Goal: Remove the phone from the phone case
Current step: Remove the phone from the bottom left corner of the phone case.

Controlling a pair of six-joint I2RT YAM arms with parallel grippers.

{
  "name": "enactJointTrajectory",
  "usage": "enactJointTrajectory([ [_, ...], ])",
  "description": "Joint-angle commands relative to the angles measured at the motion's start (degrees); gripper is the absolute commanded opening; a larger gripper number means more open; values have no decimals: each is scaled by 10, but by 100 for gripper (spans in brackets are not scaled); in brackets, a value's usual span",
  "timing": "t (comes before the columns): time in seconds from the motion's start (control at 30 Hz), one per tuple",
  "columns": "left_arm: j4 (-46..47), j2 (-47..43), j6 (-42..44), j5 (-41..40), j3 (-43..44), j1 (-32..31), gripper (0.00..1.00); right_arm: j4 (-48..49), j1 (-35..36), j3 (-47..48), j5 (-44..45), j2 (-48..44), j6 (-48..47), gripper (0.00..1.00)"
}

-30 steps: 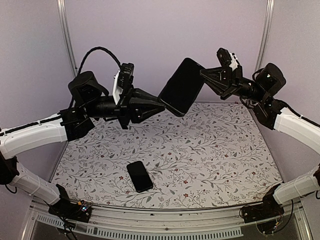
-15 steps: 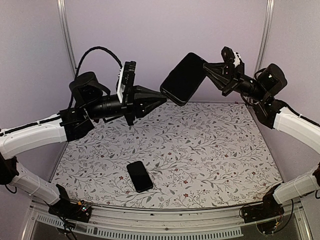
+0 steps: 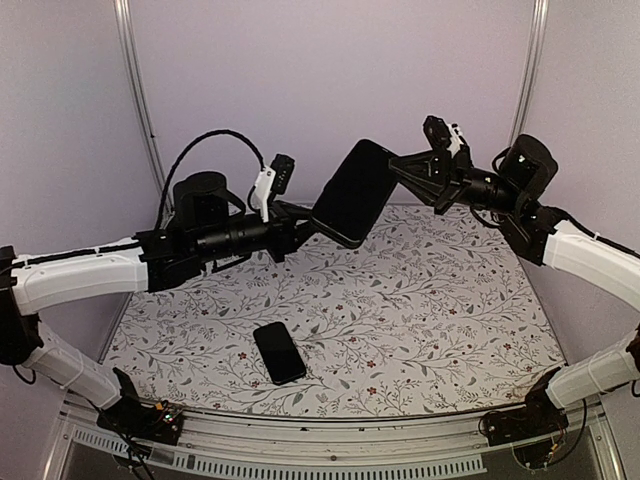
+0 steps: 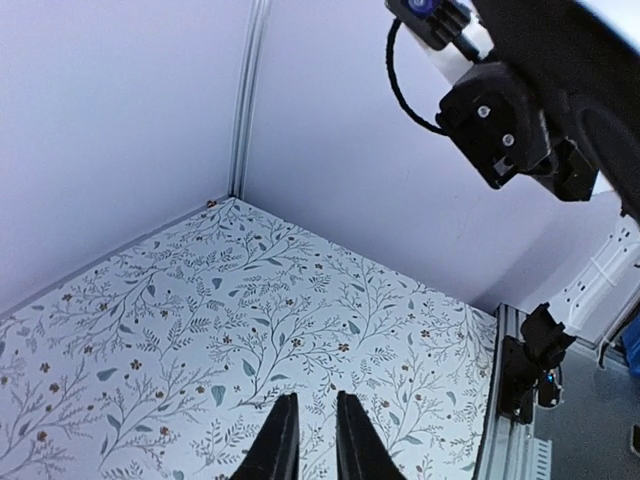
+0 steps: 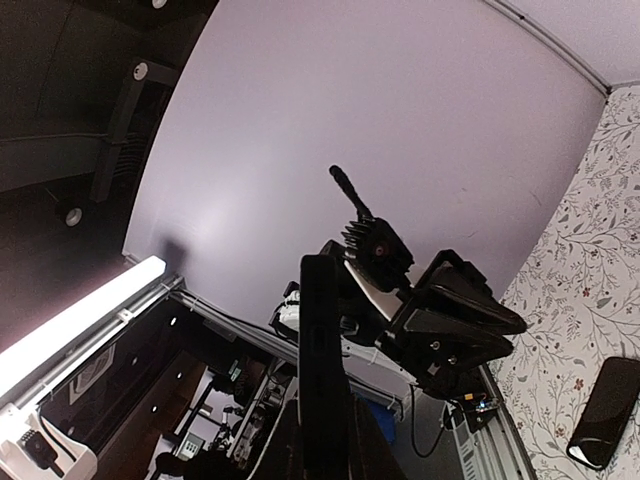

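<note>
My right gripper (image 3: 397, 166) is shut on the top edge of a large black slab, the phone case (image 3: 352, 193), and holds it tilted high above the table's back. In the right wrist view the case (image 5: 322, 340) shows edge-on between my fingers. A smaller black phone (image 3: 279, 352) lies flat on the floral mat near the front; it also shows in the right wrist view (image 5: 605, 410). My left gripper (image 3: 306, 222) points at the case's lower left corner. In the left wrist view its fingers (image 4: 275, 445) stand almost together with nothing between them.
The floral mat (image 3: 430, 290) covers the table. Lilac walls stand at the back and sides, with metal posts (image 3: 137, 90) at the back corners. The table's metal front rail (image 3: 330, 440) runs along the near edge. The right arm's wrist (image 4: 520, 120) hangs in front of the left wrist camera.
My left gripper has stayed nearly shut and dropped lower, reaching toward the case's lower corner. My right gripper has lowered the case a little. The phone on the mat has not moved.
</note>
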Motion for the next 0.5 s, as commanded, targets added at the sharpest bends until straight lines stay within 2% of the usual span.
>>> enactJointTrajectory([
  [0.0,-52,-75,-36,-52,-33,3,20,-44,-12,18,50,-23,-73,0],
  [0.1,-94,-108,-60,-47,-40,3,32,-101,-16,34,76,-25,-131,0],
  [0.2,-124,-135,-98,-51,-41,3,52,-112,-20,37,91,-26,-184,0],
  [0.27,-132,-149,-135,-53,-41,4,61,-115,-23,35,102,-28,-209,0],
  [0.47,-85,-143,-247,50,-26,26,69,-114,-24,28,106,-34,-264,0],
])
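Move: Just left of and below the phone case, the empty left hand is at its bottom left corner; the case's middle lies about 6 cm to the right and 6 cm above, roughly level with it forward and back. The right hand already grips the upper right corner, with that middle some 6 cm to its left and 5 cm lower. On the table, a spare phone lies around 9 cm back, 10 cm left and 32 cm below the left hand. Backing off from the case's bottom left corner, the left hand travels about 5.5 cm left while rising and drawing back some 3.5 cm each, fingers spreading from nearly shut to well open and the wrist rolling slightly. The right hand keeps its grip, carrying the case some 4 cm forward and 3 cm down while turning about 15 degrees clockwise. ##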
